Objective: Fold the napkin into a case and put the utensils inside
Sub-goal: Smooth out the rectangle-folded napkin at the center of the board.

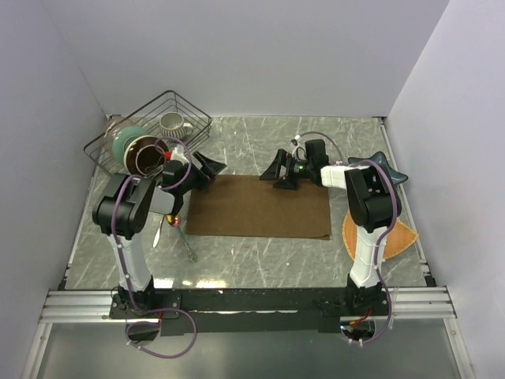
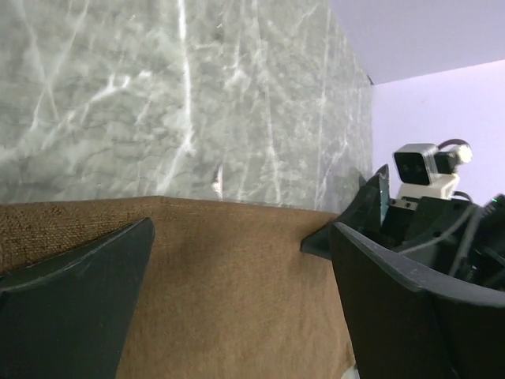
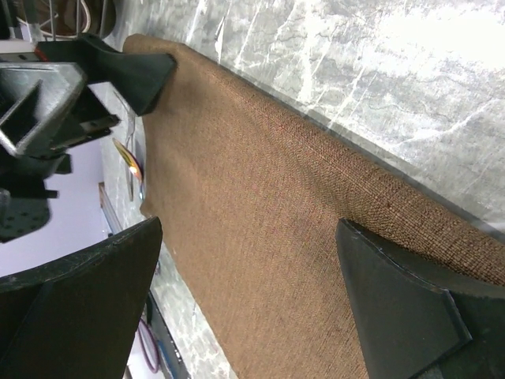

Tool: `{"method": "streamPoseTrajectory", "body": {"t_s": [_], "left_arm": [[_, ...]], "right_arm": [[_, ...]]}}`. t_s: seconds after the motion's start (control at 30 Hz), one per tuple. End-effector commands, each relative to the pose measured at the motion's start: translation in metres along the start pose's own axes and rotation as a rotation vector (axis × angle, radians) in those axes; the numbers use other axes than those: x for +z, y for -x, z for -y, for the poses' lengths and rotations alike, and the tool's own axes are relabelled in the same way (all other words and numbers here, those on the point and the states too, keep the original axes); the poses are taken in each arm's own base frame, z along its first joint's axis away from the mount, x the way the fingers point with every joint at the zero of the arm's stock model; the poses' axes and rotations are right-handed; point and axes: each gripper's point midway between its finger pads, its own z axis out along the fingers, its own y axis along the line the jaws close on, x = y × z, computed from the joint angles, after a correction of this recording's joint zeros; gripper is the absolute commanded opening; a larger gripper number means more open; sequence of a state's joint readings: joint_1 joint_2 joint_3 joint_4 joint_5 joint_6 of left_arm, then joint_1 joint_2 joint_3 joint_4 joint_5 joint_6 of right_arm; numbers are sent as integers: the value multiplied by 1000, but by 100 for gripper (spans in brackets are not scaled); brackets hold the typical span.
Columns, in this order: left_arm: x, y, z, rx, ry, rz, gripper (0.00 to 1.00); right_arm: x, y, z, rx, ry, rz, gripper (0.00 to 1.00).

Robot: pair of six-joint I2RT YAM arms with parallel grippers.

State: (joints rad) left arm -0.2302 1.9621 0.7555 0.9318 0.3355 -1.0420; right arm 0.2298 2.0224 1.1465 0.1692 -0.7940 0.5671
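Note:
The dark-brown napkin (image 1: 260, 207) lies flat on the marble table as a wide rectangle. My left gripper (image 1: 211, 168) hovers open over its far left corner, with only cloth (image 2: 237, 292) between the fingers (image 2: 243, 229). Facing it, my right gripper (image 1: 278, 174) stands open over the far edge near the middle, its jaws (image 3: 248, 229) spread across the weave (image 3: 268, 205) and holding nothing. The utensils (image 1: 175, 229) lie on the table left of the napkin, partly under my left arm. One has a gold-orange bowl, and a sliver of them (image 3: 130, 167) shows past the cloth's end.
A black wire basket (image 1: 197, 110) at the back left holds a mug (image 1: 172, 124) and bowls (image 1: 134, 150). An orange-tan fan-shaped mat (image 1: 402, 237) lies by the right arm's base. White walls close three sides.

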Motion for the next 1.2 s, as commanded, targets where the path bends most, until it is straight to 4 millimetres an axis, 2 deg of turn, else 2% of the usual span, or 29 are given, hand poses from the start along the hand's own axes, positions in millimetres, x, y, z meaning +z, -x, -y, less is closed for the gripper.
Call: {"method": "streamPoseTrajectory", "body": {"t_s": [0.0,0.03,0.07,0.1,0.13,0.17,0.2,0.23,0.27,0.3,0.37,0.4,0.47,0.5,0.53,0.6,0.73,0.87,1.0,1.17], "left_arm": [[-23,31,74,187,-169,34,99],[-26,26,75,204,-148,-10,99],[-29,26,79,293,-140,-27,99],[-33,38,102,360,-149,-22,99],[-33,37,103,419,-110,-39,99],[-38,26,78,506,19,-123,99],[-39,42,86,556,63,-83,99],[-43,51,75,587,138,-56,99],[-48,52,60,662,204,-75,99],[-52,54,55,707,231,-75,99],[-57,51,44,801,252,-118,91],[-59,46,38,817,254,-147,86],[-61,37,34,841,238,-185,58],[-62,31,27,834,247,-208,43],[-62,28,25,827,252,-221,22],[-59,20,17,793,261,-249,8],[-46,16,14,762,248,-256,1],[-30,21,7,767,273,-244,1],[-13,22,-17,738,361,-266,1],[-8,31,-36,692,467,-265,1]], "right_arm": [[-7,9,-11,-46,-22,6,100],[-9,10,-20,-53,-9,10,100],[-12,14,-41,-67,26,25,100],[-13,14,-53,-74,48,31,100],[-14,16,-63,-76,67,40,100],[-14,18,-81,-83,99,57,100],[-13,20,-89,-85,112,70,100],[-11,20,-96,-82,128,74,100],[-7,24,-105,-65,156,86,100],[-1,23,-116,-69,178,85,100],[11,24,-122,-36,199,80,100],[17,24,-133,-44,222,76,100],[30,26,-134,-19,232,80,100],[35,28,-141,-23,249,82,100],[40,28,-142,-14,254,78,100],[51,31,-142,11,266,82,100],[69,34,-139,35,274,79,100],[88,28,-134,71,285,61,100],[100,27,-125,94,275,59,100],[110,23,-111,94,253,45,100]]}}
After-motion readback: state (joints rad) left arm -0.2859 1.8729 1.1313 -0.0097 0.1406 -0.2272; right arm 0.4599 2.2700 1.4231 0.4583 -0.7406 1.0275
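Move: The napkin's far left corner lies about 8 cm to the left of the left gripper, level with it fore and aft and 4 cm below; the napkin's middle is some 16 cm right and 10 cm back. The mug stands about 14 cm left and 19 cm ahead of that gripper, the spoon roughly 12 cm left and 21 cm back. From the right gripper the corner is about 29 cm left and 3 cm down, the napkin's middle 5 cm left and 10 cm back. Lift the left gripper off the napkin about 13 cm, close its empty fingers and roll its left side up some 45 degrees while easing left, then lower it over the far edge near the left corner. Meanwhile raise the right gripper off the cloth, still wide open, carry it about 14 cm left along the far edge, slightly forward, and bring it down again towards the napkin. ##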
